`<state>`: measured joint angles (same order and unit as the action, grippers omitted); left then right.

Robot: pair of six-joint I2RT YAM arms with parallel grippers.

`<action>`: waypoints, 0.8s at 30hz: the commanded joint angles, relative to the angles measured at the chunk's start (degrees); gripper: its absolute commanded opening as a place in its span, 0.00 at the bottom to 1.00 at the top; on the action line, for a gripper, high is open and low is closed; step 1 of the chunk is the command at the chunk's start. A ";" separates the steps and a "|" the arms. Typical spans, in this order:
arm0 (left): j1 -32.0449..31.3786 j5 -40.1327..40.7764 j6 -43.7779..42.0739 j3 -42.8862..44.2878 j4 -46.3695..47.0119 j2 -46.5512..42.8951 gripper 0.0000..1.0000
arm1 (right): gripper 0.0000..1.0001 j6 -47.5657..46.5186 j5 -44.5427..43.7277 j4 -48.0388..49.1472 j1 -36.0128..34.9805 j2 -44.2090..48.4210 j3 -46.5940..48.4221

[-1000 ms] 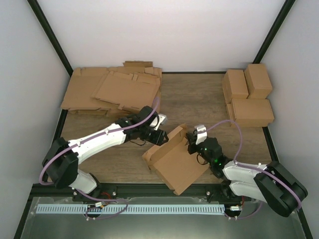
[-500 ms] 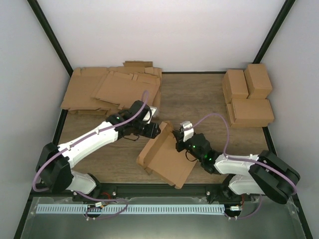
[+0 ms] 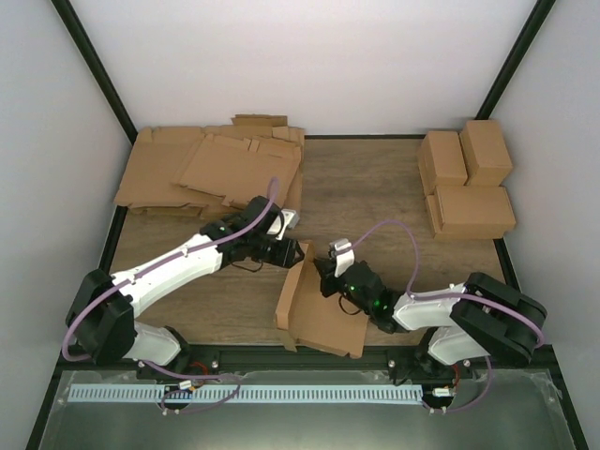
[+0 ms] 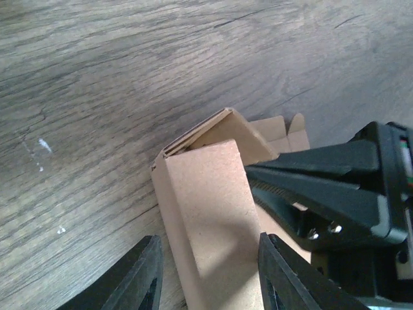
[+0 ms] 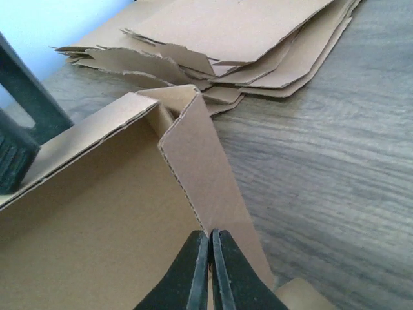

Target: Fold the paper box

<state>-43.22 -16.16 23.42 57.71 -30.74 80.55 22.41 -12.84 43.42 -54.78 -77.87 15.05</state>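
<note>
The paper box (image 3: 323, 314) is a partly folded brown cardboard piece near the table's front middle, its long side wall raised. My right gripper (image 3: 322, 275) is shut on the edge of an upright flap (image 5: 200, 161) at the box's far end; in the right wrist view the thin card runs between its closed tips (image 5: 211, 236). From the left, my left gripper (image 3: 292, 251) meets the same end. Its fingers (image 4: 145, 278) stand apart on either side of a narrow folded wall panel (image 4: 206, 200), and I see no firm grip.
A stack of wide flat cardboard sheets (image 3: 211, 169) lies at the back left, also seen as layered sheets (image 5: 258, 39) beyond the box. Finished closed boxes (image 3: 466, 183) sit at the back right. Bare wood table (image 3: 375, 187) lies between them.
The box has been turned so its long wall stands more upright. The right arm reached further left. The left gripper's fingers came slightly closer together.
</note>
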 commanded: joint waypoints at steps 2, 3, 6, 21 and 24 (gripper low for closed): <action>-0.43 -1.57 -0.28 -0.79 1.99 -0.18 0.43 | 0.05 6.08 -1.61 2.62 -2.46 -0.10 0.63; -0.57 -2.06 -0.58 -0.85 2.06 -0.22 0.43 | 0.06 6.86 -1.61 2.52 -2.52 0.16 0.29; -1.34 -2.23 -1.36 -0.97 1.92 0.06 0.43 | 0.06 8.96 -1.32 2.26 -2.73 1.09 -0.97; -4.03 -1.62 -4.70 0.35 0.40 3.19 0.43 | 0.43 5.89 -2.24 -9.48 -2.28 15.60 -6.71; -4.04 -0.92 -4.58 0.46 0.26 3.33 0.43 | 0.50 6.18 2.03 -10.14 0.54 23.51 -10.25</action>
<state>-46.87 -18.26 20.32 57.69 -28.12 82.61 29.34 -13.19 35.99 -56.62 -61.80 7.88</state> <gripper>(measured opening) 0.429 0.480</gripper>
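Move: My right fingertips are shut on the edge of the corner flap, whose middle lies about 2 cm ahead and 2 cm to the left, level with the tips. The raised side wall has its middle some 6 cm back, 5 cm left and 3 cm lower, and the box floor's middle about 11 cm back, 3 cm right and 8 cm down. From my left hand, already straddling that wall, the flap is about 3 cm ahead, 2 cm right and 3 cm lower. I let go of the corner flap with my right hand, opening the fingers to about half while easing back some 3 cm, sinking slightly at first, then slipping right and lifting off the flap. Meanwhile my left hand, fingers still astride the raised side wall, draws it about 2.5 cm to the right and a little back, turning slightly clockwise. ##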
